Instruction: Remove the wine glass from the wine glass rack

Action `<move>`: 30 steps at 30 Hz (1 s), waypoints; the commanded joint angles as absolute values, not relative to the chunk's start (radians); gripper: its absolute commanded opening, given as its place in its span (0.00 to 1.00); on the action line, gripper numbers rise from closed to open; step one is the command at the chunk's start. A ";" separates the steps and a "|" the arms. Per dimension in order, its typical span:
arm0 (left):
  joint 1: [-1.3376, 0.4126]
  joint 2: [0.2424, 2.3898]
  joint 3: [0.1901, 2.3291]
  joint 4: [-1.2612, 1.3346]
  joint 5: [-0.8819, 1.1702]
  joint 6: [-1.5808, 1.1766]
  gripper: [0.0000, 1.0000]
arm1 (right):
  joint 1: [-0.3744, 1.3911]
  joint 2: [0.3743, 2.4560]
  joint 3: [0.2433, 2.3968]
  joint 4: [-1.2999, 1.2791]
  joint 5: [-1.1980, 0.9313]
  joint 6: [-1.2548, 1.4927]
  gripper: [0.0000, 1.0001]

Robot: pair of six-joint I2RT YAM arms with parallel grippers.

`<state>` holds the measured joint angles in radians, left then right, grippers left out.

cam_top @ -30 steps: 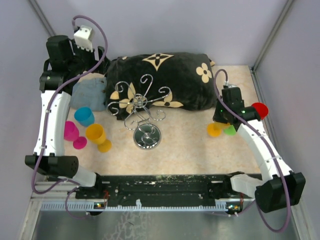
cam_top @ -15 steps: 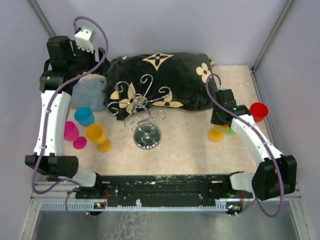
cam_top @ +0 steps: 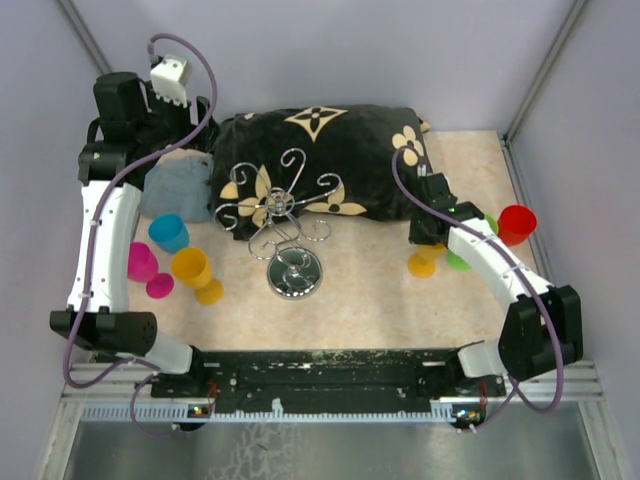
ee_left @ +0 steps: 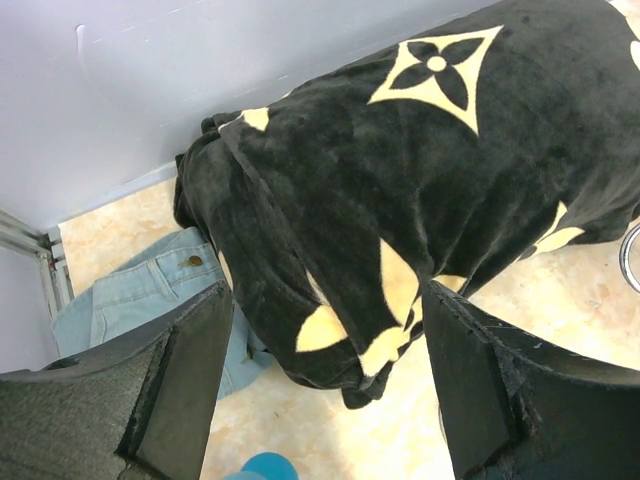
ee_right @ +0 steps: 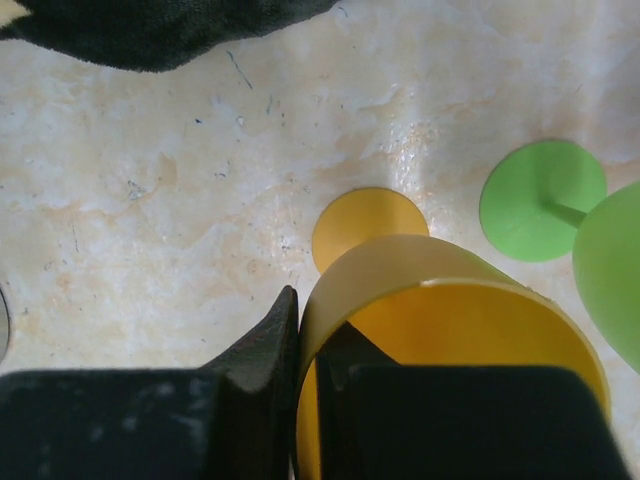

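The wine glass rack, silver wire scrolls on a round mirror base, stands mid-table with nothing hanging on its arms. My right gripper is shut on the rim of an orange wine glass, one finger outside the bowl and one inside. The glass's round foot shows beyond the bowl; in the top view the glass sits right of the rack. My left gripper hangs open and empty at the back left, above the edge of the black pillow.
A green glass stands close to the right of the orange one, a red glass further right. Blue, pink and yellow cups cluster left of the rack. Folded jeans lie beside the pillow.
My right arm has swung left and toward the pillow, carrying the orange glass a little leftward. The left arm has stayed still.
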<state>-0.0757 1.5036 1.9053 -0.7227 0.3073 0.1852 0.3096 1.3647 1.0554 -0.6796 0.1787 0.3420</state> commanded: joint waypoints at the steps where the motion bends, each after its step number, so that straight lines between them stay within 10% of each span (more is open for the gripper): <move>1: -0.071 1.490 1.930 -0.733 0.317 0.206 0.81 | 0.315 1.347 1.095 -0.650 0.189 0.356 0.13; 12: -0.072 1.484 1.911 -0.720 0.317 0.189 0.84 | 0.316 1.237 1.214 -0.679 0.062 0.362 0.88; 30: -0.044 1.305 1.309 -0.167 0.234 0.110 0.85 | 0.315 1.050 1.119 -0.602 0.405 0.406 0.93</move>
<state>-0.0643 1.3537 1.3441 -0.3275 0.2543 0.1501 0.3115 1.1057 1.1645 -0.6647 0.3336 0.4019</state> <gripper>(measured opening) 0.848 0.925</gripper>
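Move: The orange wine glass already stands upright on the table, with the left side of its bowl in the right fingers; its middle is about 3 cm to the right of that hand and 5 cm below it, level with it fore and aft. The green glass stands roughly 11 cm to the hand's right and 2 cm farther out, the red one some 19 cm right and 3 cm out. From the left hand the orange glass is about 48 cm right, 10 cm back and 34 cm below. The orange glass is let go: the right fingers spread from shut to wide open around its bowl wall, then the hand climbs clear of the rim, about 15 cm, tipping its fingers up some 25 degrees, drifting left and slightly forward, then back to the right and sinking a little, staying above the glass. Late on, the empty left hand, still open, sinks about 10 cm. ##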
